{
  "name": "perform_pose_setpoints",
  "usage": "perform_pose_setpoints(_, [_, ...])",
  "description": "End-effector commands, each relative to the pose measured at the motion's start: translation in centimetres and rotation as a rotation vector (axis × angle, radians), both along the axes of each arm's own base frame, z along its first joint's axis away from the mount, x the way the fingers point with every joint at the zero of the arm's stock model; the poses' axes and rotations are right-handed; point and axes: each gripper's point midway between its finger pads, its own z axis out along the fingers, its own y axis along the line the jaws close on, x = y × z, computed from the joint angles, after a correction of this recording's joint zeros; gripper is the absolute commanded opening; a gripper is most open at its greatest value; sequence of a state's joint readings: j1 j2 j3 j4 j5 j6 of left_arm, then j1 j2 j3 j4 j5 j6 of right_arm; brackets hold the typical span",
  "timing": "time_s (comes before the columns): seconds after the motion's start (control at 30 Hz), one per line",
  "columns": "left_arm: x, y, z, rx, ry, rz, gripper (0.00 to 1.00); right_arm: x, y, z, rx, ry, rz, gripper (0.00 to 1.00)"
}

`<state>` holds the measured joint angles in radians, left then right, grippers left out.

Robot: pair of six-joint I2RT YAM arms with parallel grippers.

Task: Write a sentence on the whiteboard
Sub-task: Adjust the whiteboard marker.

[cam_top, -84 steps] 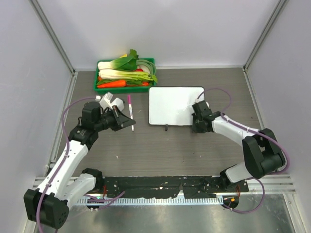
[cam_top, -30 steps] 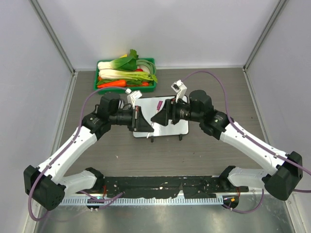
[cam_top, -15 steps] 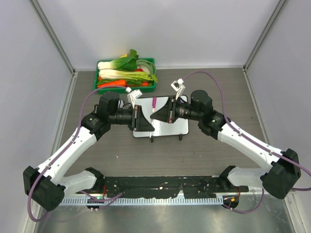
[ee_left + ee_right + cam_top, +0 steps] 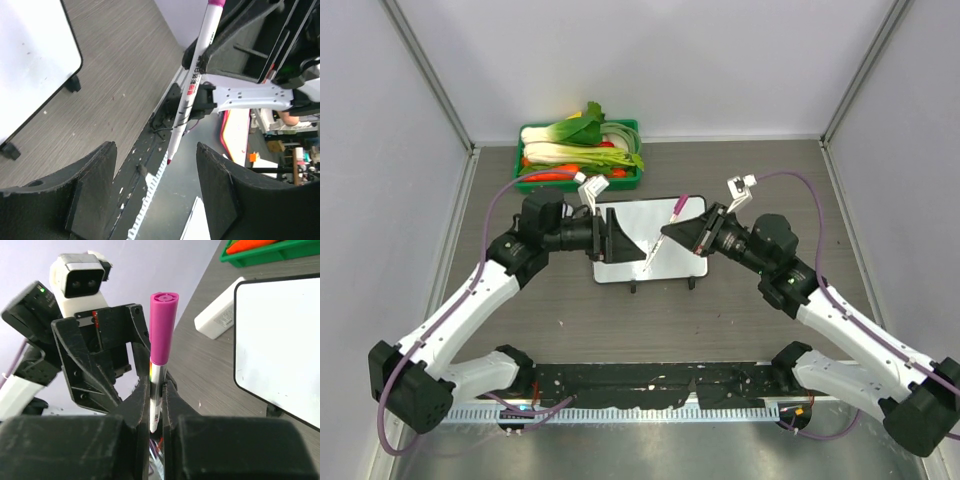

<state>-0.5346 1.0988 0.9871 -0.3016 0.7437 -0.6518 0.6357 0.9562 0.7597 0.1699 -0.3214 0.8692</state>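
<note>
The whiteboard (image 4: 655, 228) lies flat at the table's middle, and its visible surface (image 4: 30, 55) (image 4: 282, 340) is blank, so no sentence shows. My right gripper (image 4: 669, 233) (image 4: 156, 392) is shut on a marker (image 4: 665, 232) (image 4: 163, 330) with a white barrel and a magenta end, held in the air over the board. The marker's thin tip (image 4: 169, 160) points down toward the near edge. My left gripper (image 4: 620, 238) (image 4: 155, 147) faces it from the left, open, with nothing between its fingers and a gap to the marker.
A green tray (image 4: 631, 128) of vegetables sits at the back left, just behind the board. A white block (image 4: 220, 315) lies on the table beside the board's left edge. Grey walls close in the table on three sides.
My left gripper has opened and let go of the marker. My right gripper has shut on it and drawn back to the right, tilting the marker over the board.
</note>
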Motion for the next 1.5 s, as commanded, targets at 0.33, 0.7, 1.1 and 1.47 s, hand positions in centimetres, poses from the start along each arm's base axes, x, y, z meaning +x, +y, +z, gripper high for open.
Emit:
perform_pose_setpoints(0.33, [1.2,-4.5,4.6,-0.196,-0.051,-0.104,0.57,1.6,-3.3,3.9,0.218,0.003,-0.229,0.01])
perform_pose_setpoints(0.7, [0.7,-4.8,3.1,-0.206,-0.021,-0.103,0.48,2.1,-4.2,4.2,0.255,0.010,-0.273,0.01])
perform_pose_setpoints(1.1, [0.9,-4.6,3.4,-0.202,-0.052,-0.079,0.00,2.1,-3.1,3.2,0.229,0.035,-0.223,0.01])
perform_pose_setpoints(1.47, [0.8,-3.6,2.8,-0.133,-0.066,-0.044,0.00,1.8,-2.7,2.1,0.061,0.004,-0.152,0.89])
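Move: The marker, still held by the right fingers just below its pink cap, slants with its white lower end closest to the open left gripper. Its middle is about 5 cm to that hand's right, 3 cm ahead and 2 cm above it. From the right hand, the left gripper is about 5 cm left, 3 cm back and 3 cm lower. The whiteboard's middle lies some 13 cm ahead of the left hand, 3 cm to its right and 25 cm below. The left fingers close on the marker's white lower end and pinch it, after the hand has reached about 4 cm to the right with a brief lift and a small roll. The right hand meanwhile carries the marker about 3 cm right, forward and up, turning some 15 degrees clockwise. Its fingers then open wide around the barrel, and the hand sinks about 2 cm and eases left. ##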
